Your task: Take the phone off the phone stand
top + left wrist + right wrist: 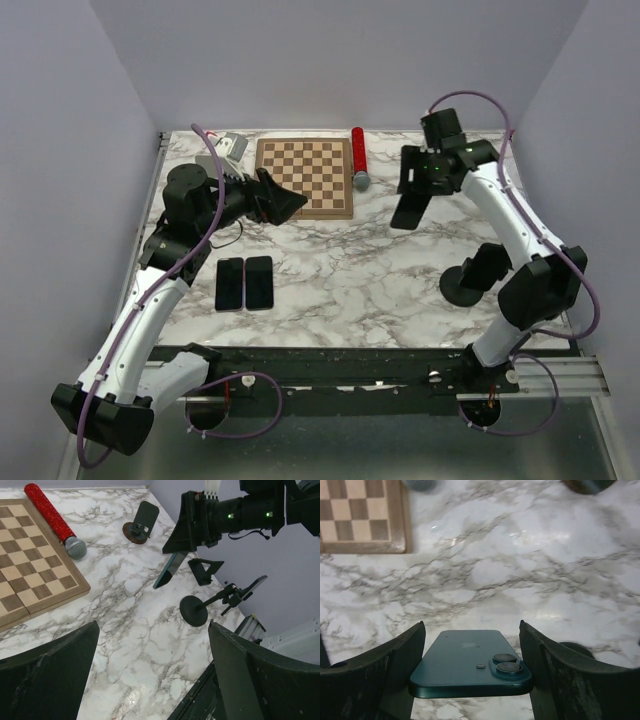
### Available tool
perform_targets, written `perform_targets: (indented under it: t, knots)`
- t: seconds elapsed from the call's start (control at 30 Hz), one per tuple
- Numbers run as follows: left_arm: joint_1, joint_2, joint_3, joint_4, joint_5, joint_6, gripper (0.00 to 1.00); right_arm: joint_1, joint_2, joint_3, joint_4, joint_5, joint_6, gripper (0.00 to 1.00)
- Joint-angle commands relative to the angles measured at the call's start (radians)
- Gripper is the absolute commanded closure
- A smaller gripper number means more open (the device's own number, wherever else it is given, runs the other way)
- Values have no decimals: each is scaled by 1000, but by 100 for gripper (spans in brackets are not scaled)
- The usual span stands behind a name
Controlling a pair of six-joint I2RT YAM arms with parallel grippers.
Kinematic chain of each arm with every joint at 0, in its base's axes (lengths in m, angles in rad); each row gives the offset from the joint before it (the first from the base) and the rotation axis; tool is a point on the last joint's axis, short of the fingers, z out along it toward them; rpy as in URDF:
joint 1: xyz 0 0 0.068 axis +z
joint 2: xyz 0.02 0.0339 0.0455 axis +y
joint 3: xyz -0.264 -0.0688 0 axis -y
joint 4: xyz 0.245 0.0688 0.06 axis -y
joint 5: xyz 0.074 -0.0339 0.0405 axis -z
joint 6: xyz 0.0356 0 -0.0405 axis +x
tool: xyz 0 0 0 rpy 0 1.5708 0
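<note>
My right gripper [410,190] is shut on a dark teal phone [470,662], its fingers [400,652] pressing the phone's long edges. The phone [405,213] hangs tilted in the air above the marble table, its camera end toward the wrist. In the left wrist view the phone [169,571] is clear of everything under it. The phone stand [468,282], a black round base with a jointed arm, sits to the right by the right arm's elbow and shows again as the stand [196,611]. My left gripper [285,202] hovers open and holds nothing by the chessboard's near corner.
A wooden chessboard [305,175] lies at the back centre with a red microphone [358,155] beside it. Two dark phones [244,283] lie flat at the front left. A second stand with a brown base [137,529] sits behind the held phone, and a small black bracket [202,571] sits to the right of the phone.
</note>
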Motion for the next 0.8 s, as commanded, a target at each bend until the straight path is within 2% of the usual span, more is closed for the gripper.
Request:
perform_targets:
  t: [0.0,0.1,0.3,0.5,0.63,0.77]
  knots:
    - [13,-5,22,-35,-71,49,2,164,52,35,0,-5,173,99]
    - [19,-10,27,-47,-97,65,1,289,101,13,32,-109,239,99]
    - [22,-37,18,-51,-149,82,2,481,209,-6,71,-198,339,99]
    - [29,-57,19,-60,-185,95,2,547,337,3,95,-279,409,99]
    - [33,-91,5,-61,-255,110,2,572,401,12,158,-334,450,99]
    - [35,-89,7,-62,-256,113,1,578,498,60,161,-406,443,99]
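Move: The right hand already holds a phone about 22 cm above the table. The bare patch it goes for, just right of the two lying phones, is some 29 cm to its left and 18 cm back. The nearer lying phone is about 40 cm left and 18 cm back, the outer one 8 cm farther left; the chessboard is 31 cm left and 16 cm ahead. From the left hand the patch is roughly 35 cm below and 5 cm back, neither left nor right. Sweeping fast to the left and drawing back, then sinking mostly straight down, the right arm carries the gripped phone some 27 cm across and 15 cm lower towards the patch beside the two phones. Its fingers tip about 30 degrees to point nearly straight down, turning counter-clockwise as well, and keep their hold. The left hand, empty and open, drifts about 4 cm left. ##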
